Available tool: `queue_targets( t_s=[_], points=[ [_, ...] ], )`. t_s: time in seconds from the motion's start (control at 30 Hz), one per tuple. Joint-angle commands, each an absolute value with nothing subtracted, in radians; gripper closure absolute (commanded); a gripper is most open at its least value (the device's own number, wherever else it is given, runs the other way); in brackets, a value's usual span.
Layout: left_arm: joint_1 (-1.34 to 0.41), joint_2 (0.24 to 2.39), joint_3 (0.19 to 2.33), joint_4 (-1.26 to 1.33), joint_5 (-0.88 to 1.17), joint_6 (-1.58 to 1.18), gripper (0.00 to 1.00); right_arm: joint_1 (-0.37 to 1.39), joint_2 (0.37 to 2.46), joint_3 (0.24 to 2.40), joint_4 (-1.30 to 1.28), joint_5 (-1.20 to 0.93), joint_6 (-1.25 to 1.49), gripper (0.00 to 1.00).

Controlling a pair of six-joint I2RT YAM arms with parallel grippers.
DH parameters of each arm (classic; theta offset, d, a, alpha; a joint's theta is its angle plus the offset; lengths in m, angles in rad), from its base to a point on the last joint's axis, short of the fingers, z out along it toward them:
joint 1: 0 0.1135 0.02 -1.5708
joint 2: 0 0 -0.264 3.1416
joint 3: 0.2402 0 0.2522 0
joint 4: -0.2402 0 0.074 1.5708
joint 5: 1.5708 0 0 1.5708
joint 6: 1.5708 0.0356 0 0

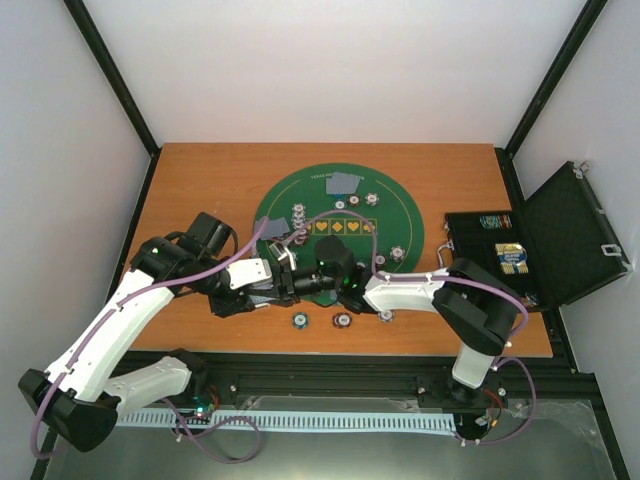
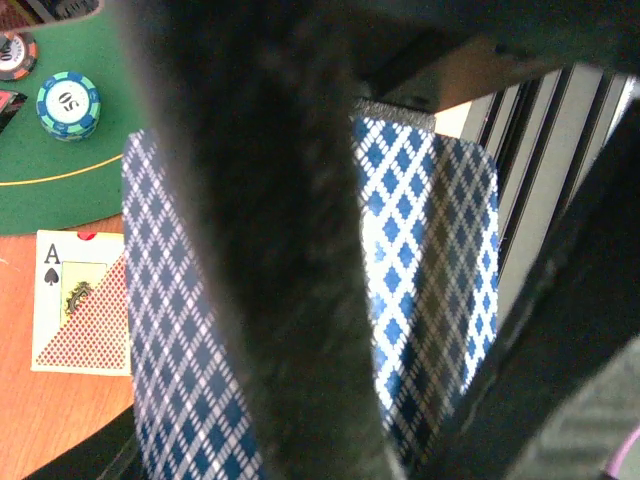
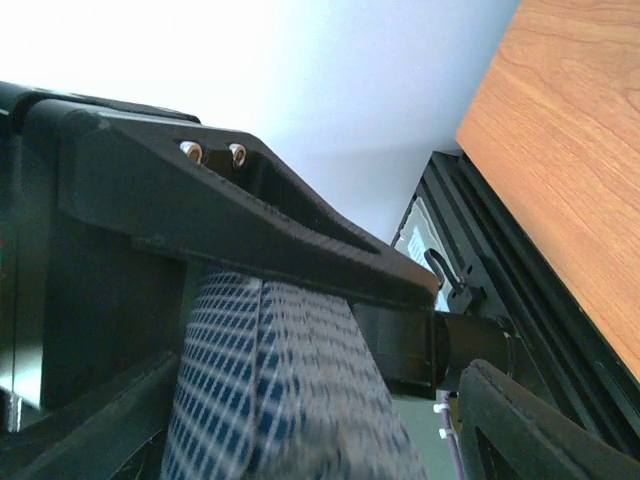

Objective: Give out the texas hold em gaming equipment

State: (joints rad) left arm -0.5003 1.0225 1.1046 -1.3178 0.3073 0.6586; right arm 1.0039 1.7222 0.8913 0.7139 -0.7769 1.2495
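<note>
My left gripper [image 1: 248, 296] is shut on a stack of blue-diamond-backed playing cards [image 2: 420, 250] at the near left rim of the green mat [image 1: 400, 215]. One dark finger [image 2: 270, 300] lies across the card backs. My right gripper [image 1: 314, 278] faces it from the right. Its jaws stand apart on either side of the same cards [image 3: 290, 380] without pressing them. Two more cards [image 1: 343, 183] lie at the mat's far side and two [image 1: 272, 228] at its left. Striped chips sit on the mat [image 1: 398, 254] and on the wood in front [image 1: 343, 320].
A face-up ace of spades [image 2: 80, 300] lies on the wood beside the mat, near a teal chip [image 2: 68, 103]. The open black case [image 1: 560, 240] stands at the right table edge. A black rail [image 3: 520, 300] runs along the near edge.
</note>
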Motion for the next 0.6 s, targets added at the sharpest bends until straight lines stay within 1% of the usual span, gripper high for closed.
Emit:
queue_targets(
  t_s=[0.0,0.2,0.37,0.57],
  points=[
    [-0.505,1.013,1.142,-1.318,0.331,0.676,0.80,1.020,1.773,0.939,0.793,-0.789,1.282,0.26],
    [-0.504,1.005,1.142,-1.323,0.325,0.681,0.80,1.007,1.787,0.890,0.788,-0.789,1.278,0.29],
    [-0.503,1.008,1.151,-1.327,0.330,0.681,0.80,0.952,1.749,0.790,0.785,-0.774,1.289,0.39],
    [-0.505,1.012,1.163,-1.330,0.334,0.679,0.80,0.922,1.668,0.761,0.682,-0.763,1.236,0.49]
  ],
)
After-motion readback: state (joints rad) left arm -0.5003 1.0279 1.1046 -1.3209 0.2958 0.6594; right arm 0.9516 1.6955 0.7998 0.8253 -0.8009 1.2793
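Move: The blue-backed deck is in my left hand, its middle about 3 cm to that hand's right and 1 cm below. For my right hand, whose open fingers already reach over its face, the deck's middle is some 2 cm left, 1 cm back and 1 cm lower. Down on the table, roughly 17 cm below, the ace card lies about 9 cm left and 2 cm ahead of my right hand, and the blue-green chip 6 cm ahead and 3 cm right. With my left hand I keep the deck still as a rest. My right fingers slip about 1 cm farther left over its face, then turn back and draw some 3 cm to the right across the top card, easing slightly forward, while they close from about three-quarters to half open to gather the card. ##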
